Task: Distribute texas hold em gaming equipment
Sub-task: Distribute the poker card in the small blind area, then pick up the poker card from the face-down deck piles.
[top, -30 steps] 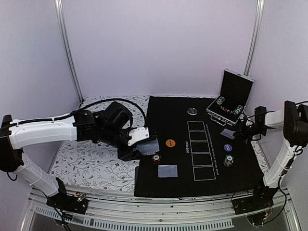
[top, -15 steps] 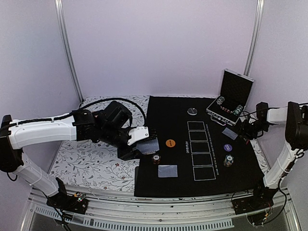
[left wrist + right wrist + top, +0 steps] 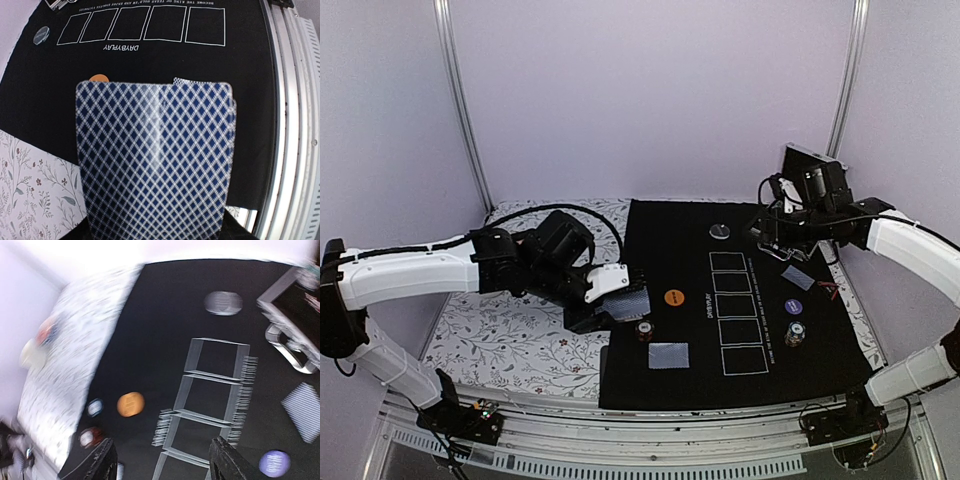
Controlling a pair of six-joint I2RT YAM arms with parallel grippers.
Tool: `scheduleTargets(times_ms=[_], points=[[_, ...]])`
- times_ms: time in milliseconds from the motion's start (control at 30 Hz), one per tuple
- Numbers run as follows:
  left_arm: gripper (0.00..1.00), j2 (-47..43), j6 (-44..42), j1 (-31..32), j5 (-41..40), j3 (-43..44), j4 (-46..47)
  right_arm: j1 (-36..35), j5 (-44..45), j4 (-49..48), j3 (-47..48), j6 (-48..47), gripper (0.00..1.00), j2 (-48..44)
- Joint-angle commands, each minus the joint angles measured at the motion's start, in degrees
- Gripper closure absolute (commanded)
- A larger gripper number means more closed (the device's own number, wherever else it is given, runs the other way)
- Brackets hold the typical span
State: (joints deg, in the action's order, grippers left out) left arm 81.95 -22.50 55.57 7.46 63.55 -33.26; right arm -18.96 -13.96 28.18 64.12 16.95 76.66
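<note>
My left gripper (image 3: 620,305) is shut on a deck of blue-checked playing cards (image 3: 155,160) that fills the left wrist view, held above the mat's left edge. My right gripper (image 3: 772,222) hangs open and empty over the back right of the mat, by the case (image 3: 295,305); in its blurred wrist view its fingertips (image 3: 100,460) stand wide apart. On the black mat (image 3: 690,250) lie an orange disc (image 3: 673,297), a silver disc (image 3: 720,231), a purple disc (image 3: 794,307), two chip stacks (image 3: 644,330) (image 3: 794,333), cards (image 3: 668,355) near the front and one card (image 3: 797,277) on the right. A small red marker (image 3: 827,288) lies at the mat's right edge.
A row of outlined boxes (image 3: 735,315) runs down the mat's middle. A flowered cloth (image 3: 500,335) covers the table left of the mat. Metal rails (image 3: 620,455) line the near edge, and upright poles stand at the back corners.
My right arm has swung from the table's right edge up and left to the case, and its jaws have opened. The left arm and its cards have not moved.
</note>
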Motion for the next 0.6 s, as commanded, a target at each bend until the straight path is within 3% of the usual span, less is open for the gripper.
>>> scheduleTargets(times_ms=[0, 167, 367, 433, 567], points=[[0.43, -1.9, -0.7, -0.7, 0.1, -0.8, 1.3, -12.9, -5.8, -7.5, -2.6, 2.7, 0.31, -1.6], [0.43, -1.7, -0.7, -0.7, 0.1, -0.7, 1.3, -21.3, -20.5, -25.2, -5.7, 5.6, 0.24, 4.3], [0.43, -1.4, -0.4, -0.7, 1.0, -0.2, 1.2, -27.9, -20.2, -25.6, 0.8, 2.7, 0.13, 13.0], [0.43, -1.8, -0.5, -0.7, 0.8, -0.5, 1.2, -29.4, -21.0, -27.9, 0.2, 2.7, 0.07, 13.4], [0.43, -2.1, -0.4, -0.7, 1.0, -0.4, 1.5, -30.4, -21.0, -33.7, -2.9, 5.9, 0.05, 14.0]])
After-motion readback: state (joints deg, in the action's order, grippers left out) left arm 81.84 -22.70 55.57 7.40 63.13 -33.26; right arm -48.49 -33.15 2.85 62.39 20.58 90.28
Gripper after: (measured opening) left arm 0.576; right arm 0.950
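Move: The poker cards in the left gripper lie about 29 cm to the right hand's left, 15 cm back towards the base and some 7 cm lower; they stick out barely 2 cm right of and below the left hand's own grip point, about 1 cm forward of it. From the right hand, all about 20 cm down on the mat, the orange disc is 17 cm left and 2 cm back, the red chip stack 24 cm left and 12 cm back, the flat card 19 cm left and 18 cm back. The right hand, empty, sweeps fast to its left and back towards the poker cards held out by the left gripper, about 27 cm in all and nearly level, slowing as it comes close. On the way its wrist swings some 45 degrees counter-clockwise and rolls a little so the fingers come to point left at the cards, and they spread from part open to almost fully open, while the left hand stays put and keeps its hold on the cards. ##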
